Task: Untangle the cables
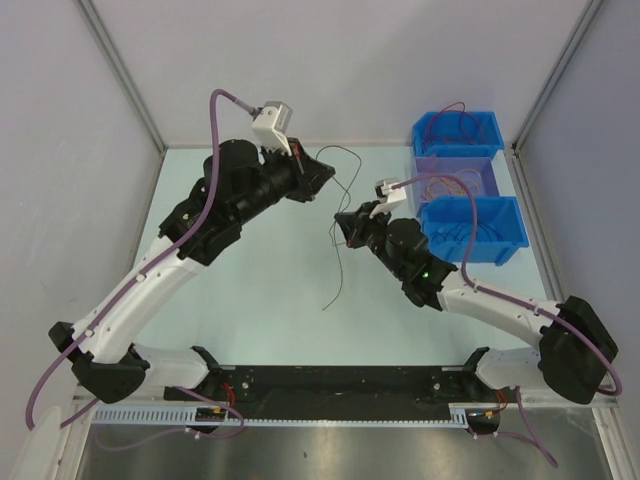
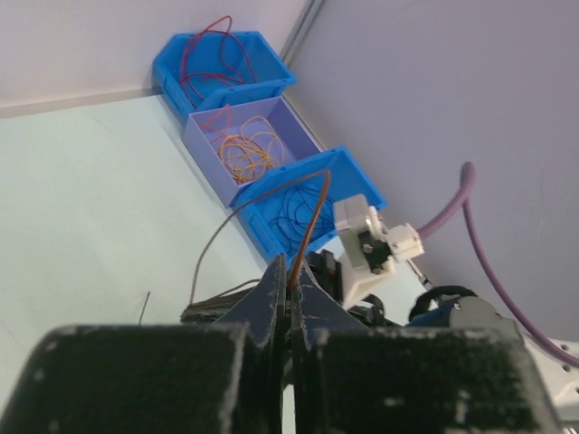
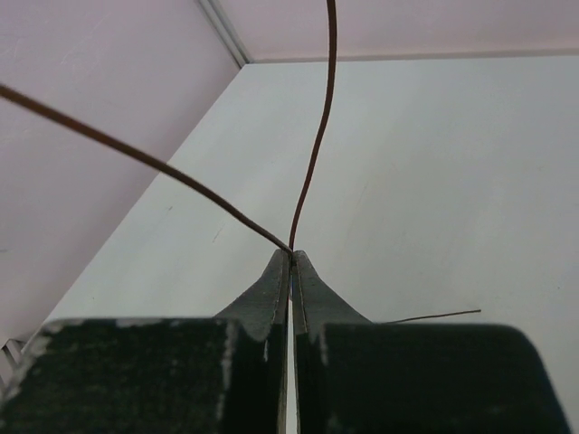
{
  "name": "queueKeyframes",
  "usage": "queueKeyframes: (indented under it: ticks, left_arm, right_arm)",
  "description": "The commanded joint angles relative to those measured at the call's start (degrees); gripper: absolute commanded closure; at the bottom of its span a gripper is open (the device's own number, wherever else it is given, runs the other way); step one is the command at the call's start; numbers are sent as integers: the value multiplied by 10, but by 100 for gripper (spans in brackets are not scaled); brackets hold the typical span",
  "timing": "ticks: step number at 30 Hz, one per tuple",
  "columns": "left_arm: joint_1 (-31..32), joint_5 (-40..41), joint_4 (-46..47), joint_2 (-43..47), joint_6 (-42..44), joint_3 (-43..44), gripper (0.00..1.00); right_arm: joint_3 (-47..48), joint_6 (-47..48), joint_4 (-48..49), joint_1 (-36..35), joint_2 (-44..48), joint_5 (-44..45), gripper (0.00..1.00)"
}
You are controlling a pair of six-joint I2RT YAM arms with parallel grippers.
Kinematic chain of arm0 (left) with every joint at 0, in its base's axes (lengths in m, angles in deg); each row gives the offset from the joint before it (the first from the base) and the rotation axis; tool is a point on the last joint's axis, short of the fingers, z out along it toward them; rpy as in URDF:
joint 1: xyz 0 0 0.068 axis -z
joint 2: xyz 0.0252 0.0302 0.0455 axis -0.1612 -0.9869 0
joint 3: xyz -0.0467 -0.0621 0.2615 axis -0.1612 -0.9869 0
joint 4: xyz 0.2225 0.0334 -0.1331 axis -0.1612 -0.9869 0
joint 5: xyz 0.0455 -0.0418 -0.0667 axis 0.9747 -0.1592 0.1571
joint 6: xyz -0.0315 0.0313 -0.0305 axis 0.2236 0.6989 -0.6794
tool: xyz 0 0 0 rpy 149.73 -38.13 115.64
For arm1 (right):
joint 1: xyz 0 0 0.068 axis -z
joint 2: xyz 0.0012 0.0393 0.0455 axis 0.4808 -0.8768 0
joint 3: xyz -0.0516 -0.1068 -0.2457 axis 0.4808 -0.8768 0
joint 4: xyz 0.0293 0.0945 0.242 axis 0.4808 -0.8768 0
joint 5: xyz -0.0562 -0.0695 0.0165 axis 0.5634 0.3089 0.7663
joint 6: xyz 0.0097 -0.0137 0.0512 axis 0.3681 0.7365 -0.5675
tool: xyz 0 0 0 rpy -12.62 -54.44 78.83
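A single thin dark-brown cable (image 1: 345,200) is strung between both grippers above the table. My left gripper (image 2: 291,282) is shut on one end of it, and the cable (image 2: 271,185) arcs up and away from the fingertips. My right gripper (image 3: 291,254) is shut on the same cable (image 3: 315,145) further along; one strand rises from the tips and another runs off to the upper left. In the top view the left gripper (image 1: 322,172) sits up and left of the right gripper (image 1: 340,228). The cable's free tail (image 1: 333,285) hangs down toward the table.
Three bins stand in a row at the back right. A blue bin (image 1: 487,125) holds a dark red cable, a lavender bin (image 1: 490,175) holds orange cables, and a second blue bin (image 1: 510,235) holds blue cables. Grey walls close off the left, back and right.
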Motion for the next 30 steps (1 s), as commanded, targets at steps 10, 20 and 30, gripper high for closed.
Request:
queueKeyframes:
  ticks: [10,20,30]
  left_arm:
    - [-68,21,-44,3,-17,-29,0]
    - [-88,8,-34,62,11,-175,0]
    - [-98,1,-47,103,52,-274,0]
  right_arm:
    - [34,36,-127,5,210,74,100]
    - [98,100,-207,35,262,132,100]
    - [125,120,-218,133,248,125,100]
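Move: The dark cable hangs pinched between both closed grippers in mid-air. From the right hand, the nearer blue box lies about 18 cm ahead, 29 cm to the right and 23 cm below; the purple box is some 31 cm ahead and 26 cm right, and the far blue box roughly 45 cm ahead and 26 cm right, both similarly low. From the left hand, the nearer blue box is about 18 cm ahead, 32 cm right and 40 cm below. The cable comes free of the left hand as its fingers spring wide open; that hand slips a little forward and left, then sinks some 17 cm, drawing back and tipping down. The right hand keeps its pinch and lifts the cable while carrying it right, about 15 cm each way, to the boxes' side of the table, turning clockwise some 20 degrees as its fingers tilt up. ##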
